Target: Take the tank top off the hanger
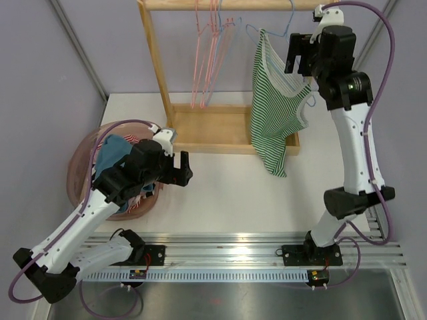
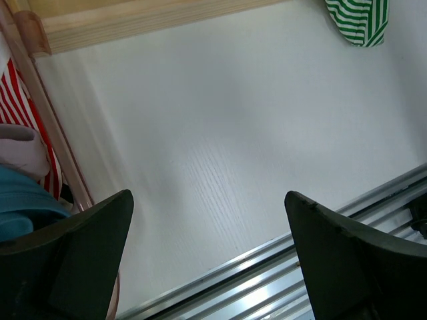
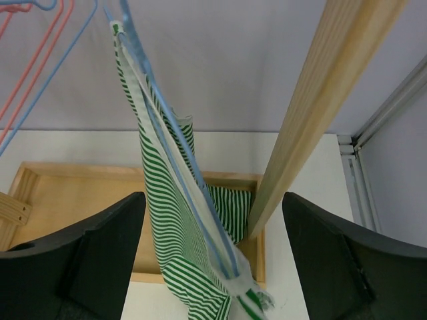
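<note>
A green-and-white striped tank top (image 1: pixel 275 113) hangs on a blue hanger (image 1: pixel 254 31) from the wooden rail (image 1: pixel 227 5). High up at the garment's right shoulder, my right gripper (image 1: pixel 300 57) is open. In the right wrist view the tank top (image 3: pixel 167 230) and the hanger's blue wire (image 3: pixel 175 155) run between the spread fingers of the right gripper (image 3: pixel 213 203), touching neither. My left gripper (image 1: pixel 181 168) is open well above the white table, beside the basket. The left wrist view shows only table between the fingers of the left gripper (image 2: pixel 208 200), with the tank top's hem (image 2: pixel 360 20) far off.
The wooden rack has a post (image 3: pixel 320 113) just right of the garment and a tray base (image 1: pixel 213 127). Bare pink hangers (image 1: pixel 203 53) hang further left. A pink basket (image 1: pixel 83 167) of clothes sits at the left. Metal rails (image 1: pixel 240 243) line the near edge.
</note>
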Action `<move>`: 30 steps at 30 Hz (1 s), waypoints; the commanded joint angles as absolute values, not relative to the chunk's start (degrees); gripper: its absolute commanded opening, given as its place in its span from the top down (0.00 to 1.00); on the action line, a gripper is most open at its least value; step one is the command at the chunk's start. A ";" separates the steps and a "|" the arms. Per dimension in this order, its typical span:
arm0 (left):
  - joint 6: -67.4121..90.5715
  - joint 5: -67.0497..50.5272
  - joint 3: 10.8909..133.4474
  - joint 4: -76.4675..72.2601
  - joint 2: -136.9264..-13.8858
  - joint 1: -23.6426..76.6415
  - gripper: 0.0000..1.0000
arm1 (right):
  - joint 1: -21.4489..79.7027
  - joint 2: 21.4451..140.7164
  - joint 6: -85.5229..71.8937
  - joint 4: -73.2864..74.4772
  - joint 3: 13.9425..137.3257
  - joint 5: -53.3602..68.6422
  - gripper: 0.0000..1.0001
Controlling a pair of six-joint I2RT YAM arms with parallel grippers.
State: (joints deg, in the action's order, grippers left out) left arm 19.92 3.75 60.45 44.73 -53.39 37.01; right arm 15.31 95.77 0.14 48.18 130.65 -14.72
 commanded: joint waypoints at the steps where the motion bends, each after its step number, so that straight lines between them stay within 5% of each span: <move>1: 19.25 2.11 59.59 40.78 -52.30 37.88 0.01 | 12.22 102.29 1.84 53.69 140.61 -3.88 0.10; 19: 17.58 2.72 58.80 41.92 -52.47 37.88 0.01 | 11.25 108.19 -2.63 53.44 146.51 11.33 1.00; 30: 17.67 2.99 58.71 41.75 -51.94 37.88 0.01 | 11.25 105.12 -7.47 50.54 150.20 13.71 1.00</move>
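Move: The blue hanger's near arm, still carrying the green-striped tank top, lies about 5 cm ahead of the right hand, 2 cm left and 3 cm below. The tank top's middle hangs some 6 cm ahead, 5 cm left and 17 cm down; the rack's right post stands about 8 cm ahead and 7 cm right. From the left hand, that hanger arm is roughly 27 cm ahead, 36 cm right and 20 cm higher. Push the open right gripper about 5 cm forward and some 4 cm down onto the near arm of the blue hanger, closing the fingers as you go to pinch it. Meanwhile ease the hand 6 cm left, away from the rack's right post, turning it about 20 degrees counter-clockwise, and finish by rising slightly. ##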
